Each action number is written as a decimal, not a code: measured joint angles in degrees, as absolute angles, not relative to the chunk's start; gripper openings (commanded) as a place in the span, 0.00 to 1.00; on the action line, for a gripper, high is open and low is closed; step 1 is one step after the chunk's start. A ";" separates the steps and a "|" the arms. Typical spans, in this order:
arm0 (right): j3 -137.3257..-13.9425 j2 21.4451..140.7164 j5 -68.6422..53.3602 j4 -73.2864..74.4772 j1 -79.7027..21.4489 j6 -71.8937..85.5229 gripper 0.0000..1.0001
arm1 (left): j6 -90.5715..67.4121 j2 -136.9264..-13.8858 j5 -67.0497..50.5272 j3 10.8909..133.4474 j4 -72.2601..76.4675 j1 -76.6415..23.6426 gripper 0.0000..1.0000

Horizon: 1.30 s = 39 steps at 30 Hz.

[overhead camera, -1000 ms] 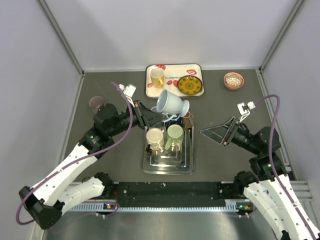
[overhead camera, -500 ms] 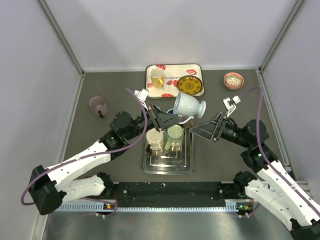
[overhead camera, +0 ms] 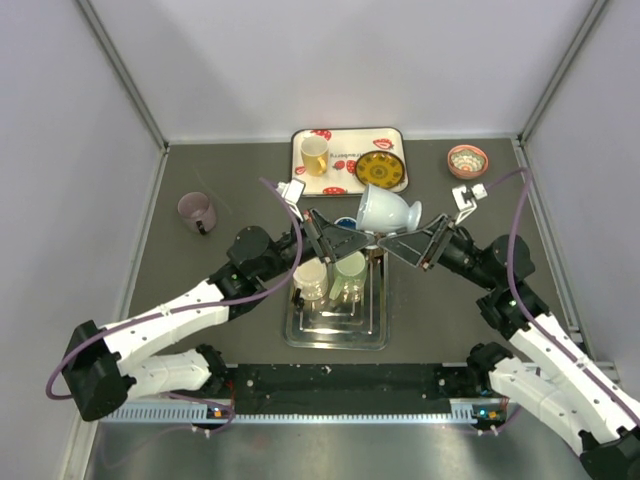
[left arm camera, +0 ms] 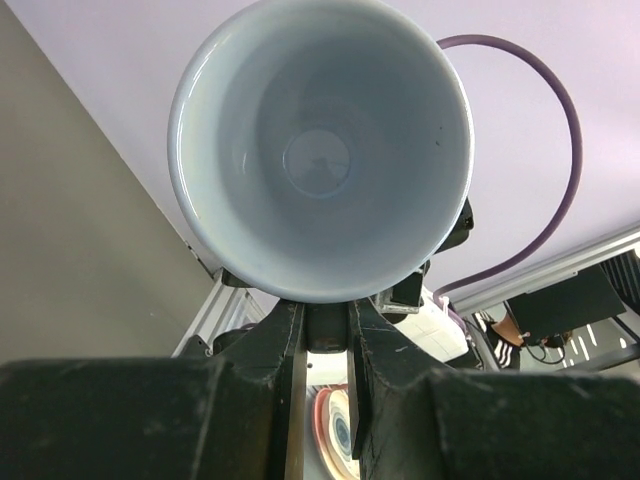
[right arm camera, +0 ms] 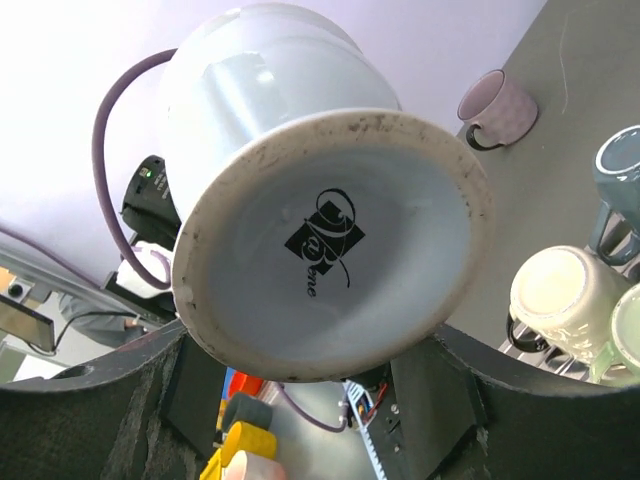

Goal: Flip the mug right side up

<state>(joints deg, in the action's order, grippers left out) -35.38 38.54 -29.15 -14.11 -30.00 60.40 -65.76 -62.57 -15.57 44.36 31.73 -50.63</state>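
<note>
The white footed mug (overhead camera: pixel 383 209) hangs in the air above the dish rack, lying sideways with its mouth toward my left arm and its foot toward my right arm. My left gripper (overhead camera: pixel 345 232) is shut on the mug's handle; in the left wrist view the mug's hollow inside (left arm camera: pixel 320 150) fills the frame above that gripper (left arm camera: pixel 325 335). My right gripper (overhead camera: pixel 398 243) is open, with one finger on each side of the mug's handle. The right wrist view shows the mug's printed underside (right arm camera: pixel 330 240) just above that gripper (right arm camera: pixel 315 395).
Below the mug a metal rack (overhead camera: pixel 335 338) holds a cream mug (overhead camera: pixel 310 275) and a green mug (overhead camera: pixel 350 270). At the back, a patterned tray (overhead camera: pixel 346 160) carries a yellow mug (overhead camera: pixel 314 155) and a yellow plate (overhead camera: pixel 380 172). A small bowl (overhead camera: pixel 467 160) sits back right, a pink mug (overhead camera: pixel 197 211) left.
My left arm carried the mug rightward. My right arm swung left until its fingers reached the mug's handle, and its jaws narrowed.
</note>
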 measured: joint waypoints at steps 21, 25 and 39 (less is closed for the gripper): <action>-34.26 40.77 -24.93 -23.14 -30.57 64.36 0.43 | -67.48 -63.48 -14.26 42.89 37.69 -51.29 0.00; -34.26 41.43 -23.99 -24.32 -30.61 64.79 0.27 | -67.61 -63.86 -13.28 42.61 38.87 -51.57 0.00; -34.68 44.75 -25.15 -29.71 -30.59 67.40 0.00 | -67.26 -64.75 -11.16 42.35 41.36 -51.79 0.00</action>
<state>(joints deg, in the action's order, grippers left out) -34.68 44.75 -25.15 -29.71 -30.59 67.40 -67.26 -64.75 -11.16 42.35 41.36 -51.79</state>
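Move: The mug lies on its side, mouth to the left, held by its handle in the left gripper; its middle is about 4 cm ahead of that hand, 1 cm right and 4 cm above. From the open right gripper it is roughly 5 cm ahead, 1 cm left and 6 cm above. Far below the right hand, by some 28 cm, the green mug stands about 5 cm ahead and 4 cm left, the brown cup about 10 cm ahead and 1 cm right. Ease the right gripper up about 3 cm and forward some 2 cm to the mug's handle, just under its foot, tipping the fingertips up by roughly 10 degrees. Shut the fingers in stages until they pinch the handle beside the left fingers. Keep the left grip closed on the handle throughout, letting that hand rise only about 1 cm as its fingertips tip up slightly. ##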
